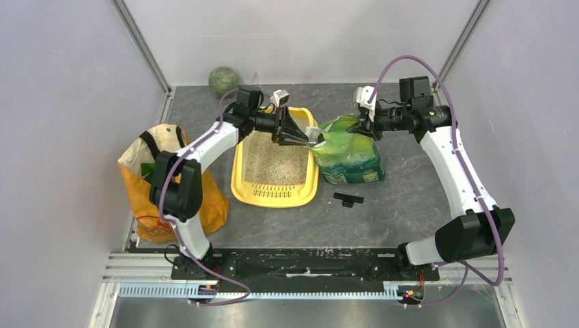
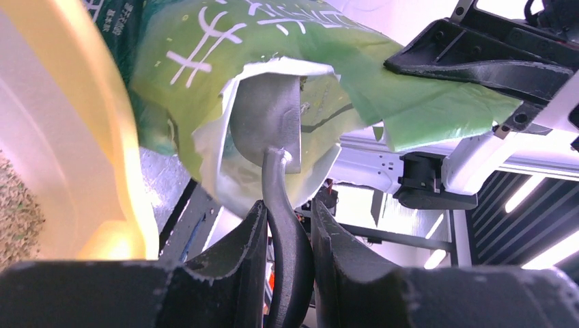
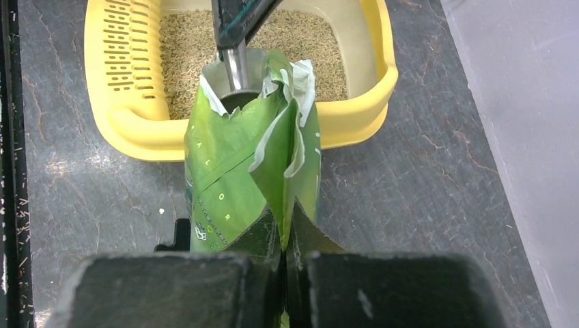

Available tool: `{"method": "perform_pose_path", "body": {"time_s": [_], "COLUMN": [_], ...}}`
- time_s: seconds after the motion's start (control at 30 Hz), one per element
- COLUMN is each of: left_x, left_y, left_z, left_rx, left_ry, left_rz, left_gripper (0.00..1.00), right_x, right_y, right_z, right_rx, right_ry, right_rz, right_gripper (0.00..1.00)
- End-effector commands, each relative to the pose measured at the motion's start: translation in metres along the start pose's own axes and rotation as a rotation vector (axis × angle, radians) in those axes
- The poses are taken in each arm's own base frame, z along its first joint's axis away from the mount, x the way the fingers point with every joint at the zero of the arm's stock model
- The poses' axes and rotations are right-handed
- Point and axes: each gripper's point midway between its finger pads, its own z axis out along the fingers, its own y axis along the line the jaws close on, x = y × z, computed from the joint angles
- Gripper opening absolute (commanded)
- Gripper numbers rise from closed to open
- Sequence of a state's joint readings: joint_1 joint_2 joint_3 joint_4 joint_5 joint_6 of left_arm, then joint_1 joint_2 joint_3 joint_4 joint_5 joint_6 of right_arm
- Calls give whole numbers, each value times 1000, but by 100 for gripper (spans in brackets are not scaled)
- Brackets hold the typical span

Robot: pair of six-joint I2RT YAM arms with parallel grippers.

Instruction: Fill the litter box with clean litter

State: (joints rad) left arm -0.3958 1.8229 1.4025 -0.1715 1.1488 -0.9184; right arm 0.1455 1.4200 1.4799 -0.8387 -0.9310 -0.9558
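The yellow litter box (image 1: 240, 193) lies mid-table with tan clean litter (image 1: 270, 160) covering its floor, also seen in the right wrist view (image 3: 198, 41). To its right stands the glossy green bag (image 1: 351, 154), its torn mouth facing the box. My left gripper (image 2: 290, 212) is shut on the handle of a grey scoop (image 2: 267, 126), whose bowl is pushed into the bag's mouth (image 2: 225, 96). My right gripper (image 3: 292, 222) is shut on a fold of the green bag's top edge (image 3: 283, 143), holding it up. The scoop's contents are hidden.
An orange shopping bag (image 1: 147, 178) stands left of the litter box, under my left arm. A green ball (image 1: 223, 80) sits at the back wall. A small black part (image 1: 348, 199) lies on the table in front of the green bag.
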Motion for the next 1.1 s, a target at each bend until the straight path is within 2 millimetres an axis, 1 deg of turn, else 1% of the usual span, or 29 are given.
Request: {"method": "perform_pose_path", "body": {"time_s": [0.0,0.13,0.4,0.77,1.07], "left_x": [15,13,14,7,11], "left_y": [-40,-38,-29,-23,-16], "left_z": [-29,-41,-58,-84,-101], "left_rx": [97,95,79,77,61], "left_ry": [29,5,-26,-83,-102], "left_rz": [70,63,51,22,15], "left_gripper": [2,2,2,2,2], "right_x": [-48,-48,-53,-53,-52], "right_y": [-19,-21,-21,-20,-20], "right_z": [-20,-19,-19,-18,-18], "right_rx": [86,85,84,74,75], "right_ry": [-90,-93,-106,-114,-108], "right_rz": [-174,-169,-174,-177,-177], "right_gripper": [0,0,0,0,0]}}
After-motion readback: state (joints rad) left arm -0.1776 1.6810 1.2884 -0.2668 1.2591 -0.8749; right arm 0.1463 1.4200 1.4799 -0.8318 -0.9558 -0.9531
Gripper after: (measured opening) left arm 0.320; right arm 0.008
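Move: Below the left hand, which holds the litter scoop, the litter box has its middle about 8 cm to the left, 2 cm farther out and 17 cm down. The bag's mouth, with the scoop's blade inside, is 7 cm to its right, level ahead and 1 cm lower; the black clip lies 17 cm right, 10 cm back and 20 cm below. From the right hand the box sits some 27 cm left, level ahead, about 22 cm lower. Drawing the gripped scoop out of the bag's mouth, the left hand goes some 8 cm to the robot's left, over the litter box, and creeps up about 2 cm while the wrist turns slightly counter-clockwise. The right hand stays put, still pinching the bag's upper edge to hold the mouth open. ##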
